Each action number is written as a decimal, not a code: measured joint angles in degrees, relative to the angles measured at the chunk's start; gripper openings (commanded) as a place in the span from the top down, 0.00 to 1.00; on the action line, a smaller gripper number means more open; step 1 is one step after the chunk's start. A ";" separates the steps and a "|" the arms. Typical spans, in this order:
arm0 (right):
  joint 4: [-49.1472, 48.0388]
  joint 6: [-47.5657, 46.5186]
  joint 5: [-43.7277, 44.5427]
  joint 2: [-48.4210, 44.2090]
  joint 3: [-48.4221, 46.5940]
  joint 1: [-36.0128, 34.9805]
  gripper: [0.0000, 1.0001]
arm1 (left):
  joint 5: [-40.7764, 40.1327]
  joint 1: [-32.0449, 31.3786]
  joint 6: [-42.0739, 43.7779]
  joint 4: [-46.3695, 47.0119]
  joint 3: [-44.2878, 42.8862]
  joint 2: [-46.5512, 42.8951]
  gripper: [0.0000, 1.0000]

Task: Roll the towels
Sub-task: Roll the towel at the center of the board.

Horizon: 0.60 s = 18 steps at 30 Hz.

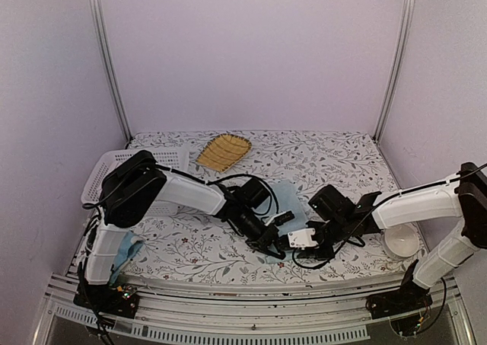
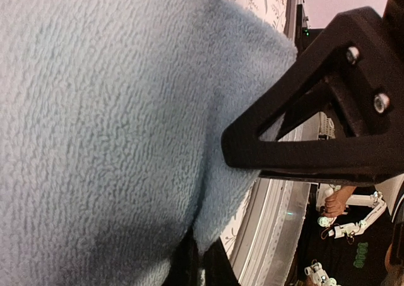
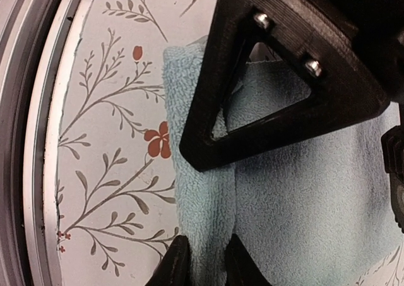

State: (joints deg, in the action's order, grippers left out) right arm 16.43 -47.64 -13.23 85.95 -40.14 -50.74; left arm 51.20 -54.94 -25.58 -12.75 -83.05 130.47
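The plain light-blue terry towel (image 1: 290,198) lies mid-table, near the front edge, and both grippers meet at its near edge. In the left wrist view the towel (image 2: 107,122) fills most of the frame, and my left gripper (image 2: 201,266) is shut on a fold of its edge. My right gripper (image 3: 205,264) is closing on a thick folded or rolled edge of the towel (image 3: 303,191), beside the bare tablecloth. From above, the left gripper (image 1: 274,244) and the right gripper (image 1: 294,242) sit almost touching. A second light-blue cloth (image 1: 126,251) lies at the near left, partly hidden by the left arm.
A white slotted basket (image 1: 106,168) stands at the back left and a yellow ribbed tray (image 1: 223,151) at the back centre. A white bowl (image 1: 401,241) sits under the right arm. The table's front rail (image 1: 251,299) runs just in front of the grippers.
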 measured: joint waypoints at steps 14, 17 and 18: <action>12.59 0.70 -14.53 9.75 -11.74 5.07 0.98 | -14.45 0.20 1.66 11.39 19.10 -15.39 0.63; 18.51 1.14 -20.13 15.17 -17.64 9.68 0.98 | -20.85 -0.13 1.75 17.33 28.35 -23.21 0.62; 20.81 1.20 -21.90 17.22 -19.76 10.95 0.98 | -23.08 -0.55 1.77 19.34 30.86 -25.46 0.61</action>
State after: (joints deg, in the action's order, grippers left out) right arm 37.23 -46.44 -35.14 103.18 -59.90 -39.79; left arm 28.12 -55.48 -23.81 6.59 -52.18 105.01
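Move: The right hand's slightly open fingers already straddle the blue towel's near edge, which lies about 1 cm below their pads; the towel's middle is roughly 10 cm ahead and 3 cm left. The yellow cloth is some 30 cm ahead and 20 cm left of this hand, the white bowl about 29 cm right and 3 cm ahead. The left hand still pinches the same edge; from it, the spot the right hand goes for is about 4 cm right, level fore and aft. The right fingers close at once and pinch the towel's near edge while easing back about 1 cm, then carry it some 3 cm forward with a slight drift left, the wrist tipping so that the fingertips swing back towards the robot by nearly 30 degrees. Once that grip is shut, the left fingers open, let go of the edge and draw about 7 cm left and 3 cm up, away from the towel's near left corner, the wrist tipping to point the fingers more steeply down. ##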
